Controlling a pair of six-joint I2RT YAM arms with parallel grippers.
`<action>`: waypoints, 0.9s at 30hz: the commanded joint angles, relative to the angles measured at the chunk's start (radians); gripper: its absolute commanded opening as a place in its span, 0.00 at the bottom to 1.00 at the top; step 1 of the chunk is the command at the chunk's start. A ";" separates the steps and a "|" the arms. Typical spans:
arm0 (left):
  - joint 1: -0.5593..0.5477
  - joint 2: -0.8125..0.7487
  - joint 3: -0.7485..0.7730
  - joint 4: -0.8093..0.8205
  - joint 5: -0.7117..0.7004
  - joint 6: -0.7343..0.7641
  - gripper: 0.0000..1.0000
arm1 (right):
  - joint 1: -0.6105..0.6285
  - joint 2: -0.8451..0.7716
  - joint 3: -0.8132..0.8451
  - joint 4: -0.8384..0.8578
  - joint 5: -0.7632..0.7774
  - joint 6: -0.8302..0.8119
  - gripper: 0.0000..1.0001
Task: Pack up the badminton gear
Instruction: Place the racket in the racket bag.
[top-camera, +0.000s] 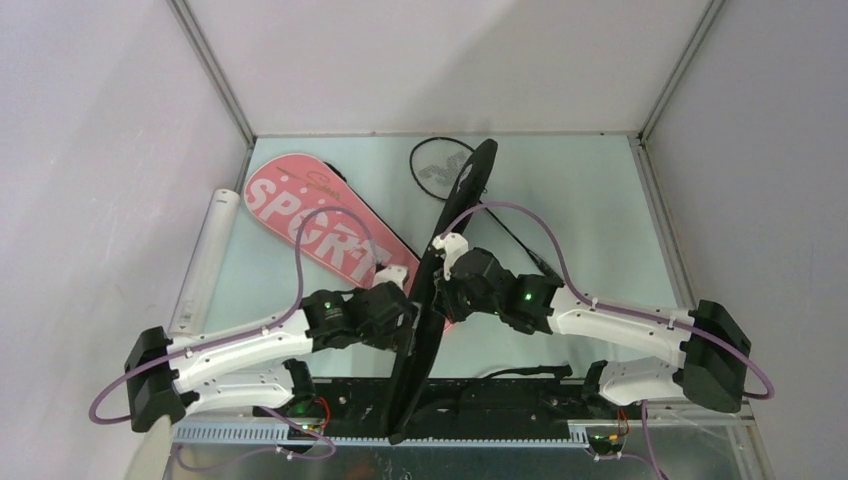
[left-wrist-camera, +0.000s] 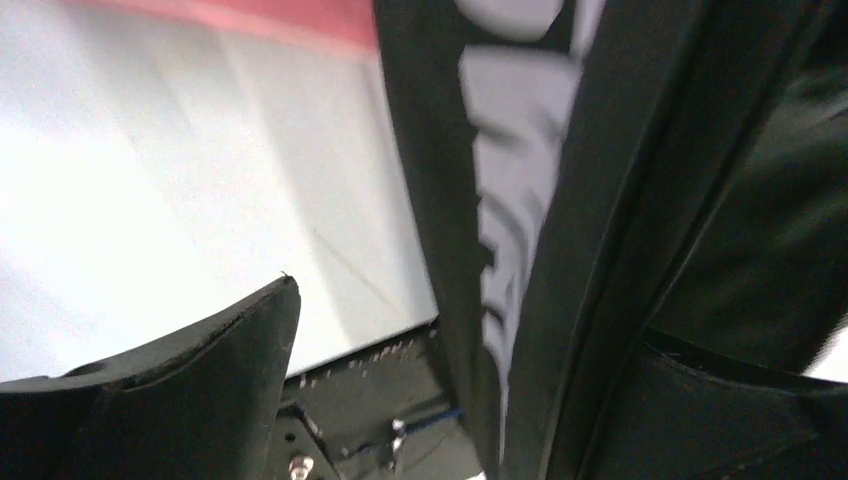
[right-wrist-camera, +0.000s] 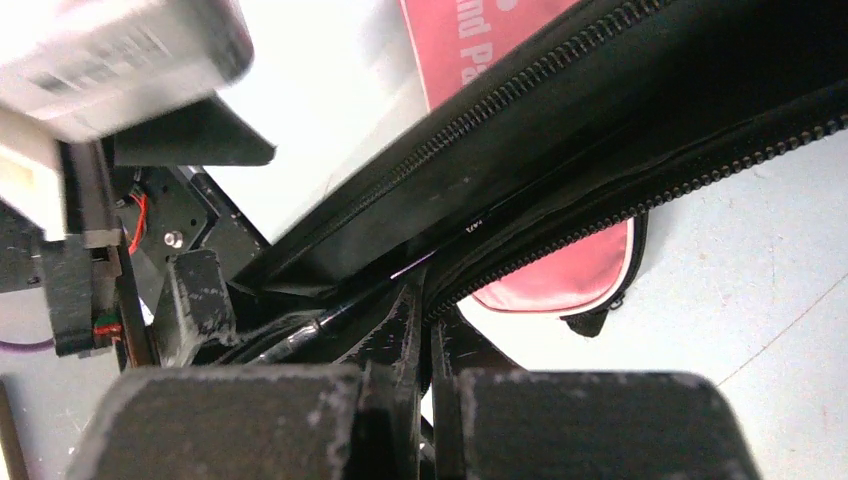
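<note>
The black bag (top-camera: 440, 265) stands on edge across the middle of the table, its zip open along the top. My right gripper (top-camera: 441, 292) is shut on the bag's zipped edge (right-wrist-camera: 520, 255). A thin dark shaft (right-wrist-camera: 296, 338) shows inside the opening. My left gripper (top-camera: 408, 322) is open beside the bag on its left. The lettered panel (left-wrist-camera: 520, 200) stands between its fingers (left-wrist-camera: 200, 380), close to the right one. The pink SPORT bag (top-camera: 320, 225) lies flat behind. A black racket (top-camera: 447, 166) lies at the back. The white tube (top-camera: 205, 260) rests along the left edge.
The table is boxed in by white walls with metal corner posts (top-camera: 215, 75). A black base plate (top-camera: 500, 395) and a perforated metal rail (top-camera: 450, 435) run along the near edge. Purple cables (top-camera: 520, 215) loop over both arms.
</note>
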 joint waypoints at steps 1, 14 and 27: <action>0.010 0.065 0.142 0.175 -0.213 0.108 0.97 | 0.008 -0.039 -0.003 0.087 -0.033 -0.030 0.00; 0.220 0.305 0.245 0.349 -0.177 0.282 0.08 | 0.000 -0.093 -0.029 0.036 0.039 -0.036 0.00; 0.254 0.099 0.307 0.197 -0.444 0.335 0.00 | -0.229 -0.247 -0.135 0.136 -0.142 -0.324 0.79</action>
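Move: The left hand, open, is to close on the racket bag's zippered edge, at a spot about 13 cm ahead of it, 4 cm to its right and 4 cm above it. The right hand already pinches the bag's rim; from there that spot lies some 7 cm farther out and 4 cm to the left, near its own height. From the left hand, the pink bag's middle is about 23 cm ahead and 17 cm left, and the black racket's middle some 35 cm ahead and 24 cm right, both about 12 cm lower. The left fingers pinch the racket bag's zippered edge after a sweep of about 15 cm forward along the bag, the hand rising as it goes, then lift it some 4 cm more while the fingertips swing outward about 25 degrees. The right hand first holds its pinch on the rim, then pulls away right and forward, opens and lets go. ##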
